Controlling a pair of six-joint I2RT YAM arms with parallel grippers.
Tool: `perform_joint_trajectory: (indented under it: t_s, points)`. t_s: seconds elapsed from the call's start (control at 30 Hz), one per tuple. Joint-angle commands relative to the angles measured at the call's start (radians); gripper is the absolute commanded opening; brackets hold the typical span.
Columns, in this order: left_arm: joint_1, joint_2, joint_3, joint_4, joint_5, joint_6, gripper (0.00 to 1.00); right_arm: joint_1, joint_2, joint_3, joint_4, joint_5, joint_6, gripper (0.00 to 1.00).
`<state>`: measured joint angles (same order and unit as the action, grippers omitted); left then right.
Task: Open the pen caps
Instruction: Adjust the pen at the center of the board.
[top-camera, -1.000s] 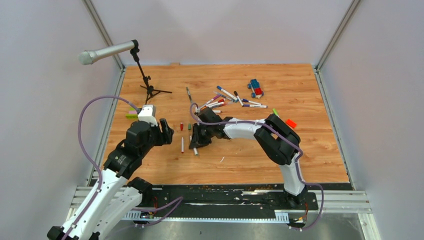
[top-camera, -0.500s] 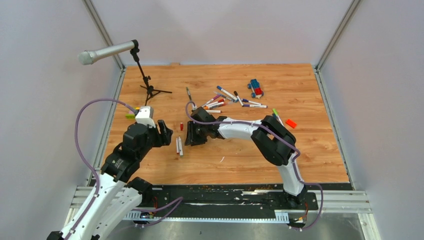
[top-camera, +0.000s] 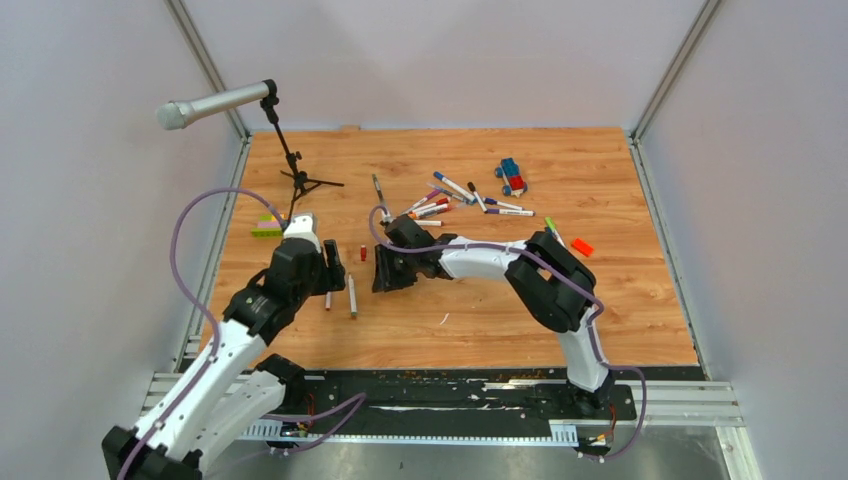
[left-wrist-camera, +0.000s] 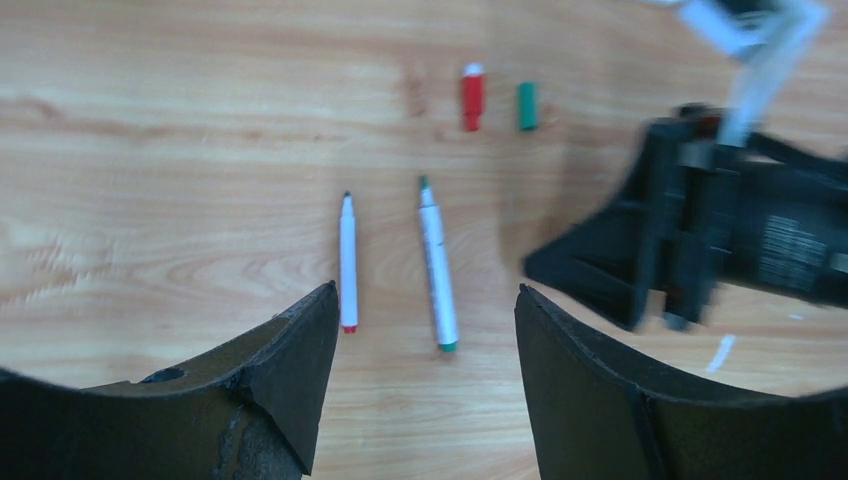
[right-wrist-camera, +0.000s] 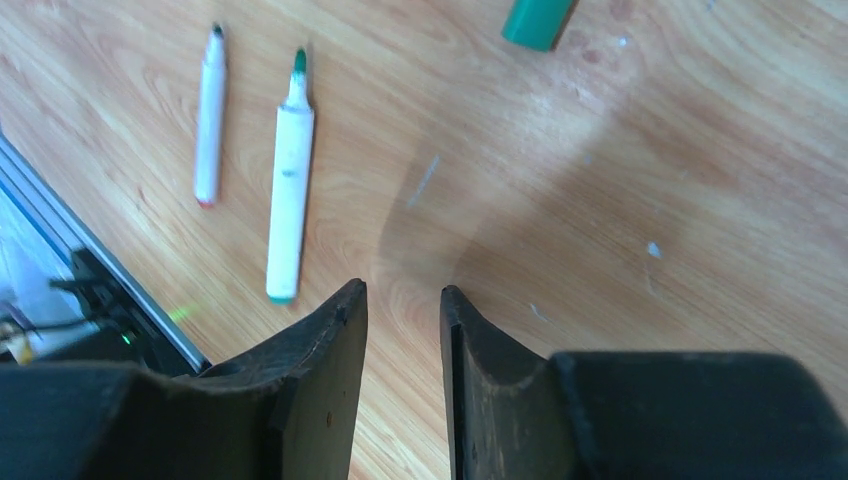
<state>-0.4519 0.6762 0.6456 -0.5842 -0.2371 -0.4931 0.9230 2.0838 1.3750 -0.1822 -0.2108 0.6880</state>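
Observation:
Two uncapped pens lie side by side on the wood: a thin white one with a red end (left-wrist-camera: 347, 262) (right-wrist-camera: 208, 115) (top-camera: 328, 300) and a thicker one with a green tip (left-wrist-camera: 437, 265) (right-wrist-camera: 289, 190) (top-camera: 351, 295). A red cap (left-wrist-camera: 472, 96) (top-camera: 362, 251) and a green cap (left-wrist-camera: 527, 105) (right-wrist-camera: 540, 20) lie just beyond them. My left gripper (left-wrist-camera: 425, 295) (top-camera: 330, 268) hovers open over the near ends of the two pens, empty. My right gripper (right-wrist-camera: 402, 290) (top-camera: 385, 270) is beside them, its jaws a narrow gap apart with nothing between. A heap of capped pens (top-camera: 450, 200) lies farther back.
A microphone stand (top-camera: 296, 170) is at the back left, with a green-yellow brick bar (top-camera: 265, 230) near it. A blue-and-red toy car (top-camera: 512, 176) is at the back, an orange block (top-camera: 583, 246) to the right. The table's metal rail (right-wrist-camera: 60, 210) runs close to the pens.
My right gripper opened and let go of the green-tipped pen, which now lies beside the red-ended one. Both pens lie farther left. My left arm came down a little over them.

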Motion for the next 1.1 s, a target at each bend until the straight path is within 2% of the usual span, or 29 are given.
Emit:
perform_joint_trajectory:
  t_s: [0.0,0.13,0.2,0.27,0.5,0.73,0.87,1.07]
  points:
    - [0.005,0.146,-0.015,-0.018,-0.127,-0.068,0.71,-0.036,-0.113,-0.061,0.013,-0.119,-0.218,0.33]
    - [0.043,0.229,-0.052,0.088,-0.094,-0.066,0.71,-0.103,-0.252,-0.142,0.058,-0.402,-0.447,0.33]
    - [0.085,0.27,-0.075,0.135,-0.08,-0.074,0.71,-0.152,-0.316,-0.19,0.074,-0.607,-0.555,0.34]
    - [0.142,0.315,-0.098,0.173,-0.093,-0.091,0.71,-0.199,-0.38,-0.232,0.059,-0.675,-0.631,0.34]
    - [0.228,0.388,-0.118,0.265,-0.196,-0.08,0.68,-0.344,-0.506,-0.308,0.128,-0.736,-0.634,0.34]
    - [0.412,0.488,-0.138,0.327,-0.064,-0.018,0.54,-0.393,-0.555,-0.333,0.174,-0.773,-0.589,0.34]
    - [0.516,0.535,-0.123,0.339,-0.003,0.02,0.53,-0.405,-0.57,-0.336,0.174,-0.783,-0.577,0.34]
    - [0.561,0.583,-0.095,0.301,0.084,0.019,0.45,-0.429,-0.583,-0.345,0.223,-0.794,-0.55,0.34]
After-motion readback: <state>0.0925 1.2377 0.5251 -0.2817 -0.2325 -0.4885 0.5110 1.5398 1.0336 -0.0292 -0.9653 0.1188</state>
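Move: The uncapped red-ended pen lies about 15 cm below the left hand, some 4 cm to its left and 1 cm ahead. At table level from that hand, the green-ended pen is level fore and aft and 1 cm right, the red cap 10 cm ahead and 3 cm right, the green cap 10 cm ahead and 7 cm right. The right hand, 2 cm above the pens, has the red-ended pen 11 cm left and the green-ended pen 5 cm left, both level with it. The red-ended pen is what the left hand goes after: it drops, then sweeps left as it keeps sinking, about 14 cm down and 13 cm left, edging slightly forward. It turns some 30 degrees counter-clockwise, tips farther down and part-closes its fingers astride the pen's tip end. The empty right hand backs off to its right, away from the pens, and climbs about 17 cm, its fingers unchanged. ##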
